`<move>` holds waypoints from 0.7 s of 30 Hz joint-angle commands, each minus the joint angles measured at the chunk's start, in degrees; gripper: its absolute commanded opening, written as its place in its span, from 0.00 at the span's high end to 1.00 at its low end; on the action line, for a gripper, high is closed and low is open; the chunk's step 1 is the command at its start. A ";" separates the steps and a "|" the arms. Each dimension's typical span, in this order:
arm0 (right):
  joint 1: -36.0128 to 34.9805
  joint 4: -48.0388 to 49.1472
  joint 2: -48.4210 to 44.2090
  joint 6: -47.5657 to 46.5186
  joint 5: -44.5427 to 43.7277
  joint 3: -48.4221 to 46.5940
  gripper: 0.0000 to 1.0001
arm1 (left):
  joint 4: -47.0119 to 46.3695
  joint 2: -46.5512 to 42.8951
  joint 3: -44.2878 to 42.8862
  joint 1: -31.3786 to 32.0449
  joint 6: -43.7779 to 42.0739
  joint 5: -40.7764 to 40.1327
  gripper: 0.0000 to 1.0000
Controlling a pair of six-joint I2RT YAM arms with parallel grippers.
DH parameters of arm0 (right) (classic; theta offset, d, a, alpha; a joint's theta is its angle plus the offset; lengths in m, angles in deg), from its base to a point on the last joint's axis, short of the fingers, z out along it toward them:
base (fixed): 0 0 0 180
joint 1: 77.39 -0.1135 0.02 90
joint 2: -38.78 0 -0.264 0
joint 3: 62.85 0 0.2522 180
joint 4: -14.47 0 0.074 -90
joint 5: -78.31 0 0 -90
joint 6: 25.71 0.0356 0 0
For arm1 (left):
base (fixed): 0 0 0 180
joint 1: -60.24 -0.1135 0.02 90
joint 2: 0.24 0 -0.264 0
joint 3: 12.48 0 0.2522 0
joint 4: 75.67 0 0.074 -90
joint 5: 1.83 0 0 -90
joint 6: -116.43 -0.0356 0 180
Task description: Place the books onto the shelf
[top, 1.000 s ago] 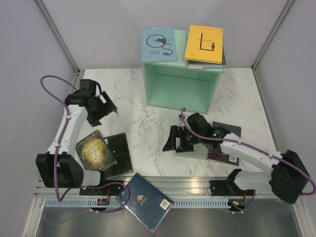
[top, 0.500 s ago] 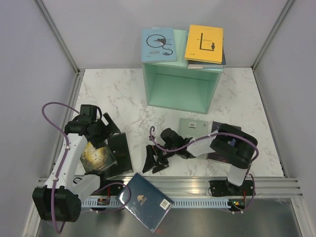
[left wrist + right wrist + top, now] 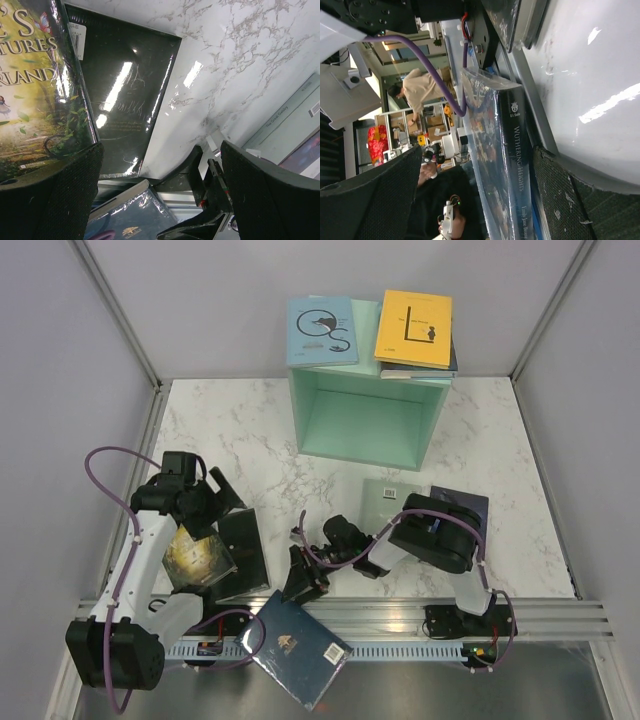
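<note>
The mint-green shelf [image 3: 365,425] stands open-fronted at the back, with a light blue book [image 3: 322,330] and a yellow book [image 3: 413,328] on its top. My left gripper [image 3: 222,500] [image 3: 160,200] hangs open above a gold-brown book [image 3: 195,552] [image 3: 30,75] and a black book [image 3: 240,550] [image 3: 125,95]. A navy book [image 3: 293,645] [image 3: 515,165] lies over the front rail. My right gripper [image 3: 303,580] [image 3: 477,195] is open, low at the table's front edge, with the navy book's spine between its wide-apart jaws and not pinched. A pale green book [image 3: 388,495] and a dark book [image 3: 462,505] lie by the right arm.
The metal rail [image 3: 400,612] runs along the table's front edge under the navy book. Grey walls close in the table on the left, back and right. The two grippers are close together at the front left; the right gripper's fingers [image 3: 200,200] show in the left wrist view.
The right arm has swung from the right-centre of the table to the front left, down to the navy book. The left arm moved only a little forward and lower, by the gold-brown book.
</note>
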 commanded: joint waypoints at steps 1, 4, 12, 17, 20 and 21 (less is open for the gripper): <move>-1.50 3.69 1.39 0.78 1.48 -0.76 0.07 | -1.26 -0.59 -0.34 0.15 0.27 0.67 0.00; -1.94 1.75 1.22 -0.27 1.31 -1.29 0.08 | -1.25 -1.02 -0.08 0.15 0.00 0.58 0.00; -3.87 4.47 4.55 0.51 0.52 -1.73 0.22 | -1.08 -2.52 1.33 0.15 -0.70 1.02 0.00; -4.23 14.27 8.15 4.64 -0.19 0.11 0.59 | -0.73 -3.14 1.51 0.15 -1.31 1.02 0.00; -4.23 24.05 11.05 10.52 -0.36 1.61 0.79 | -0.64 -3.49 1.77 0.15 -1.49 1.11 0.00; -4.22 26.51 11.58 12.97 -0.45 1.87 0.88 | -0.55 -3.75 1.86 0.15 -1.58 1.19 0.00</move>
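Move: The right hand's open fingers straddle the near-vertical gap at the spine of the navy Wuthering Heights book, which overhangs the front edge; its middle lies about 10 cm back, 1 cm right and 2 cm below. The black book is some 9 cm ahead and 10 cm left, the grey-green book 16 cm ahead and 21 cm right. From the left hand, the navy book is roughly 26 cm back, 13 cm right and 11 cm below. The right hand eases about 2.5 cm back and down onto the navy book's spine, and its fingers pinch it. ##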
